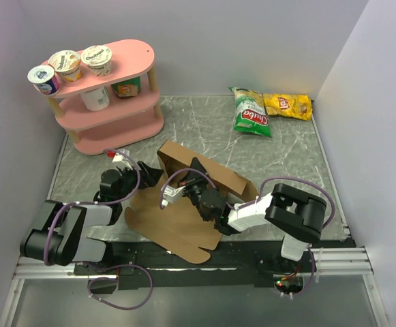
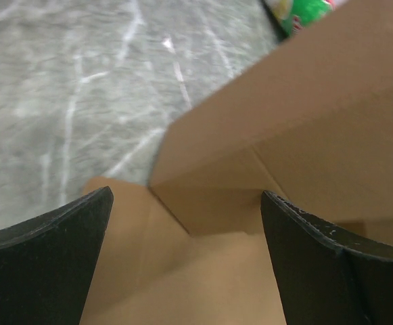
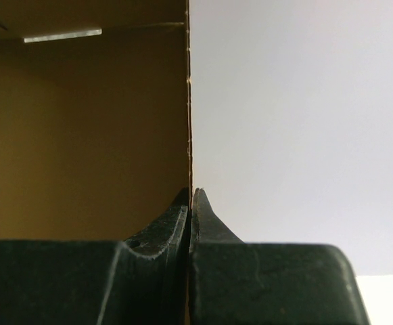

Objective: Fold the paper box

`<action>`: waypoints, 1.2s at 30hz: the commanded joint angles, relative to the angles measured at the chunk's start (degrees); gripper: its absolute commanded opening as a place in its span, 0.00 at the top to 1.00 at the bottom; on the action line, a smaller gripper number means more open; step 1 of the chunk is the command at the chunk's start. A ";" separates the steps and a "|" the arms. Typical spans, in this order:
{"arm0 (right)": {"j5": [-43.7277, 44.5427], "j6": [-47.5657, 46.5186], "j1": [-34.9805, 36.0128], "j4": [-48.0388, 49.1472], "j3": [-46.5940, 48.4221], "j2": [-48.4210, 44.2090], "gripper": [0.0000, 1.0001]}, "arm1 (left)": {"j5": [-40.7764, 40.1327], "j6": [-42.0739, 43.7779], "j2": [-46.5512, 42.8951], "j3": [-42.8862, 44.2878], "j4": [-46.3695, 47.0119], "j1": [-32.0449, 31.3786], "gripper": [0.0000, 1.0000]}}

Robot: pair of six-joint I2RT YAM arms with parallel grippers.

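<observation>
The paper box (image 1: 167, 228) is a brown cardboard sheet lying in front of the arms, with one long wall (image 1: 226, 176) folded up and slanting from back left to right. My right gripper (image 1: 196, 170) is shut on that raised wall. In the right wrist view its tips (image 3: 191, 196) pinch the thin cardboard edge, with the panel (image 3: 81, 135) to the left. My left gripper (image 1: 148, 176) hovers at the sheet's left side. It is open (image 2: 186, 198), with the cardboard fold (image 2: 203, 223) between and below its fingers (image 2: 54, 261) and nothing held.
A pink three-tier shelf (image 1: 109, 109) with yogurt cups (image 1: 65, 65) stands at the back left. A green chip bag (image 1: 251, 112) and a yellow one (image 1: 287, 105) lie at the back right. White walls close in on both sides.
</observation>
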 commanded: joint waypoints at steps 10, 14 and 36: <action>-1.81 6.91 0.12 -0.76 -1.16 -3.84 1.00 | 9.44 6.27 1.56 2.67 10.73 -0.45 0.04; -2.69 9.72 0.03 -4.72 -1.16 -5.25 1.00 | 9.87 8.74 3.05 5.39 11.43 -0.72 0.04; -1.55 11.92 0.12 -5.95 -2.75 -2.61 1.00 | 1.80 12.79 10.44 9.26 19.42 -7.04 0.38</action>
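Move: The box's raised left end wall, at its near edge, lies about 4 cm ahead of the left hand, 6 cm to its right and some 5 cm higher. The right gripper, pinching the box's upper panel, is about 2 cm back from the left hand, 11 cm to its right and 11 cm above. The flat cardboard panel's middle lies 15 cm back, 6 cm right and 7 cm below. From the right hand the end wall is roughly 6 cm ahead, 5 cm left and 6 cm lower. After easing back about 1 cm, the left hand works to the right by some 6 cm and rises nearly 4 cm, coming a little forward again, turning clockwise and tipping its fingertips up by about 15 degrees each, so that the open fingers come astride the near edge of the box's left end wall. Over the last part the fingers close from wide open to about two thirds, one outside and one inside the wall, while the right hand keeps its pinch on the upper panel almost in place, sinking about 1 cm. ##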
